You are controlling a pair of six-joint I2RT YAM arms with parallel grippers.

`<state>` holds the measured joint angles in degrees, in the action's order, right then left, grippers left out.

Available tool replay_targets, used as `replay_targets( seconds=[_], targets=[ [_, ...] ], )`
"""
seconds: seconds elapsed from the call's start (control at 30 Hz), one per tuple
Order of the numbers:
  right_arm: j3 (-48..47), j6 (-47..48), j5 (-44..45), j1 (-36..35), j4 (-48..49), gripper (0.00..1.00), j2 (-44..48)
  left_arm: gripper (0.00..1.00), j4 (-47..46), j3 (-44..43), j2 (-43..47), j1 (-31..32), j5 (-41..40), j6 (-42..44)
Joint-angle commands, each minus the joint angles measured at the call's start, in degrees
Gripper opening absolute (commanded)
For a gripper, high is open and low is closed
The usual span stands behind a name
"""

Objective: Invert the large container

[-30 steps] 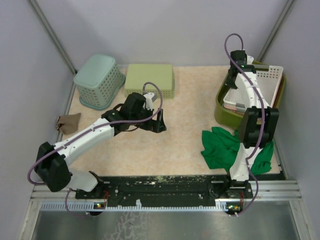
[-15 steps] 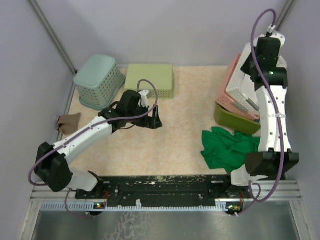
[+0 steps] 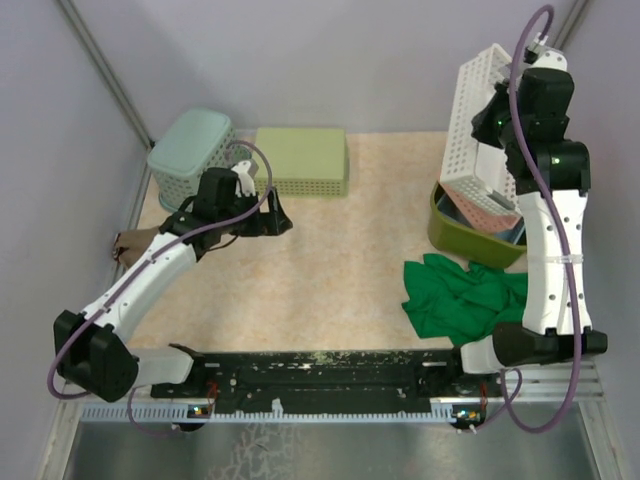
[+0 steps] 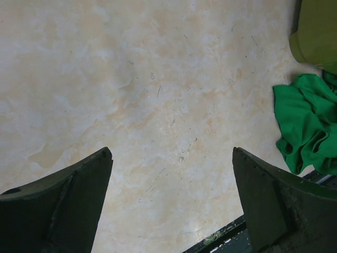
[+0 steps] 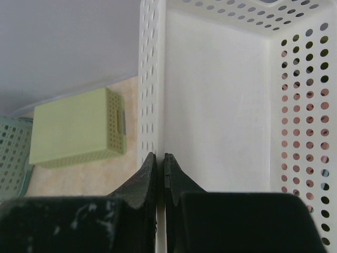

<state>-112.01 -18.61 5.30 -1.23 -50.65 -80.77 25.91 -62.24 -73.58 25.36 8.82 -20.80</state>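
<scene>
The large container (image 3: 452, 232), a dark olive-green tub, stands upright at the table's right edge; its corner also shows in the left wrist view (image 4: 318, 32). A pink basket (image 3: 480, 212) lies tilted inside it. My right gripper (image 3: 494, 122) is raised above the tub and is shut on the side wall of a white perforated basket (image 3: 476, 112), which hangs on edge. In the right wrist view the jaws (image 5: 161, 156) pinch that white wall (image 5: 216, 105). My left gripper (image 3: 278, 216) hovers open over bare tabletop (image 4: 171, 152), holding nothing.
A green cloth (image 3: 462, 294) lies crumpled in front of the tub, also in the left wrist view (image 4: 307, 124). An upturned pale yellow-green basket (image 3: 300, 160) and a mint basket (image 3: 194, 160) stand at the back left. A brown rag (image 3: 136, 244) lies by the left wall.
My right arm has lifted the white basket out of the tub and tipped it on edge; the pink basket has dropped back into the tub. My left arm has drawn back to the left.
</scene>
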Motion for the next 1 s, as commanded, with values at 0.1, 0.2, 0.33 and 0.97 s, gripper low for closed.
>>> replay_targets(
  seconds=[0.1,0.2,0.33,0.97],
  targets=[
    [-14.69,3.71,-1.06,-13.48,-1.55,0.0,-1.8,1.0,-0.46,-0.13,1.48,-5.3,4.43,-2.79],
    [-17.14,1.98,-3.78,-21.8,-1.88,0.0,-3.91,1.0,0.75,-0.54,2.19,-9.17,5.4,-4.01],
    [-13.99,-2.38,-10.23,-30.39,2.25,0.0,-5.83,1.0,4.98,-3.24,4.91,-14.41,4.61,-6.38],
    [30.04,-39.71,-41.06,-37.27,53.17,0.0,-6.49,1.0,10.61,-3.05,15.4,-20.62,-8.74,-17.0]
  ],
)
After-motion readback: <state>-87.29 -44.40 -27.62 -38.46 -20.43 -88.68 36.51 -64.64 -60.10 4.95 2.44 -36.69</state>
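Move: The right hand already pinches the white basket's near-left wall, high over the dark green bin (about 8 cm ahead, 13 right, 35 below). It is headed for the clear middle table, some 37 cm left, 6 back and 43 below; the light-green container is 19 ahead, 34 left, 38 below. From the empty left hand, the white basket is about 44 cm right, 13 ahead, 19 above; the teal container 17 left, 21 ahead, 12 below. Keeping its pinch on the white basket's wall, the right hand sweeps it about 36 cm left and 9 back, rising some 6 cm before sinking to about 11 below its start, while the wrist swings counter-clockwise almost 60 degrees and rolls its left side up. The open left hand shifts some 14 cm left towards the teal container and lifts about 6, turning 35 degrees counter-clockwise, touching nothing. ##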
